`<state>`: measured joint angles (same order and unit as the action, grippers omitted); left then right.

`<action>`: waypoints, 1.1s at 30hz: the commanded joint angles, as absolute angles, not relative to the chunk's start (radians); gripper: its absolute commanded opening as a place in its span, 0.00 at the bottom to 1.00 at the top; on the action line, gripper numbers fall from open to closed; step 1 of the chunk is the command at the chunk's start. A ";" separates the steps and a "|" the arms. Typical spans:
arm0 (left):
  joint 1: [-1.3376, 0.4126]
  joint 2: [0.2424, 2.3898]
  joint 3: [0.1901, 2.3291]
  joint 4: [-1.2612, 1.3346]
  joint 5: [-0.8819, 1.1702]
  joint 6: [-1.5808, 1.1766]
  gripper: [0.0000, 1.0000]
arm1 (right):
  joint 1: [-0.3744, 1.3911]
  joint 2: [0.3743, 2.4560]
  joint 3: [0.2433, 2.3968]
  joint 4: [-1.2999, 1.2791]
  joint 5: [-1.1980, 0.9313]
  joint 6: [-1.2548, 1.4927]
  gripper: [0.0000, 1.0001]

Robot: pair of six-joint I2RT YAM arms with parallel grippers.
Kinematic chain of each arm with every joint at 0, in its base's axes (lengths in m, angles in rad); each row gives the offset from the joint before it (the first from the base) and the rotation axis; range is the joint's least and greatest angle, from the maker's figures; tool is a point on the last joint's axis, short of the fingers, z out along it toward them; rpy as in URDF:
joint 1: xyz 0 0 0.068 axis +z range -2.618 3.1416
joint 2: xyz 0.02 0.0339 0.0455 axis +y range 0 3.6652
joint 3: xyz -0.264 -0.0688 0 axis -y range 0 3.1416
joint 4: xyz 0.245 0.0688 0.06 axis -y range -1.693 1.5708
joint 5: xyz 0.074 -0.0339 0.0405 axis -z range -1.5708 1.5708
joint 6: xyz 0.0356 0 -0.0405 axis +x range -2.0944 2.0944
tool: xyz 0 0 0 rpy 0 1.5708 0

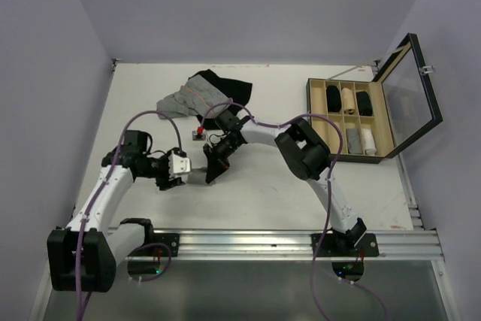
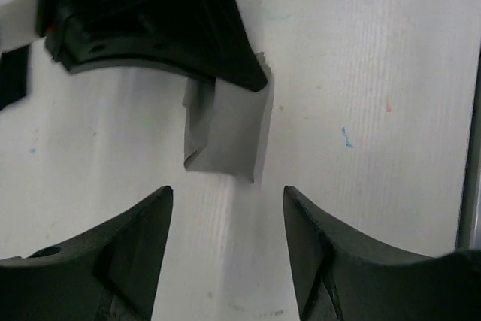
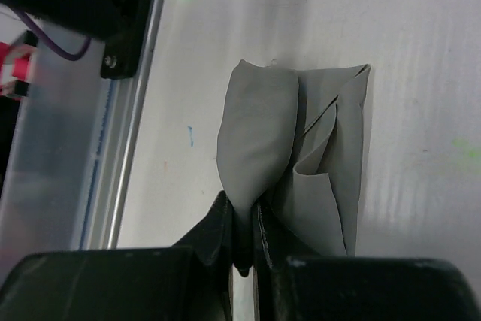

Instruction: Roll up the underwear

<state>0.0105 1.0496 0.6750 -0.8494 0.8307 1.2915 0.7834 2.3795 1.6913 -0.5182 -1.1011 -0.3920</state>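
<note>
The underwear [image 3: 301, 140] is a small folded bundle of plain grey cloth lying on the white table, left of centre in the top view [image 1: 198, 177]. My right gripper [image 3: 242, 208] is shut on one rounded fold of it, which bulges out between the fingers. In the left wrist view the underwear [image 2: 225, 129] lies just beyond my left gripper [image 2: 228, 189], which is open and holds nothing, its fingertips a short way clear of the cloth. From above, the left gripper [image 1: 183, 169] faces the right gripper [image 1: 213, 173] across the bundle.
A grey-and-white pinstriped garment [image 1: 183, 99] and a black garment [image 1: 225, 84] lie heaped at the back. A compartmented wooden box [image 1: 322, 116] with its lid [image 1: 412, 92] open stands at the right, holding several rolls. A metal rail [image 1: 301, 242] runs along the near edge.
</note>
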 commanded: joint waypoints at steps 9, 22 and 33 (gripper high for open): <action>-0.225 1.045 0.506 -0.476 0.698 1.305 0.65 | 0.781 2.563 1.695 -0.701 -1.023 -0.377 0.00; -0.411 1.013 0.431 -0.427 0.557 1.166 0.59 | 0.739 2.649 1.753 -0.706 -1.080 -0.298 0.00; -0.523 1.153 0.403 -0.333 0.417 1.083 0.28 | 0.736 2.626 1.741 -0.724 -1.043 -0.344 0.00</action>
<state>-0.5026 1.0996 0.4000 -0.3264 0.4595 1.1286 0.7639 2.5179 1.8099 -0.7216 -1.2850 -0.2607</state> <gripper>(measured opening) 0.322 0.082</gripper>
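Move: Low on the table, the part-rolled underwear lies about 6 cm to the left hand's right, 1 cm back and 9 cm below. The right hand already pinches it; the underwear's middle is some 4 cm to that hand's left and 1 cm ahead, about level in height. From the left hand, the grey cloth lies about 25 cm ahead and 4 cm right, and the black cloth about 25 cm ahead and 14 cm right, both 9 cm below. Sinking about 8 cm while reaching some 5 cm to the right, the left hand comes down onto the underwear beside the right fingers, drifting slightly back; its half-open fingers close late and pinch the fabric. Meanwhile the right hand keeps its grip, draws back about 2 cm and turns on by some 20 degrees, fingertips swinging back and up, then holds still. ##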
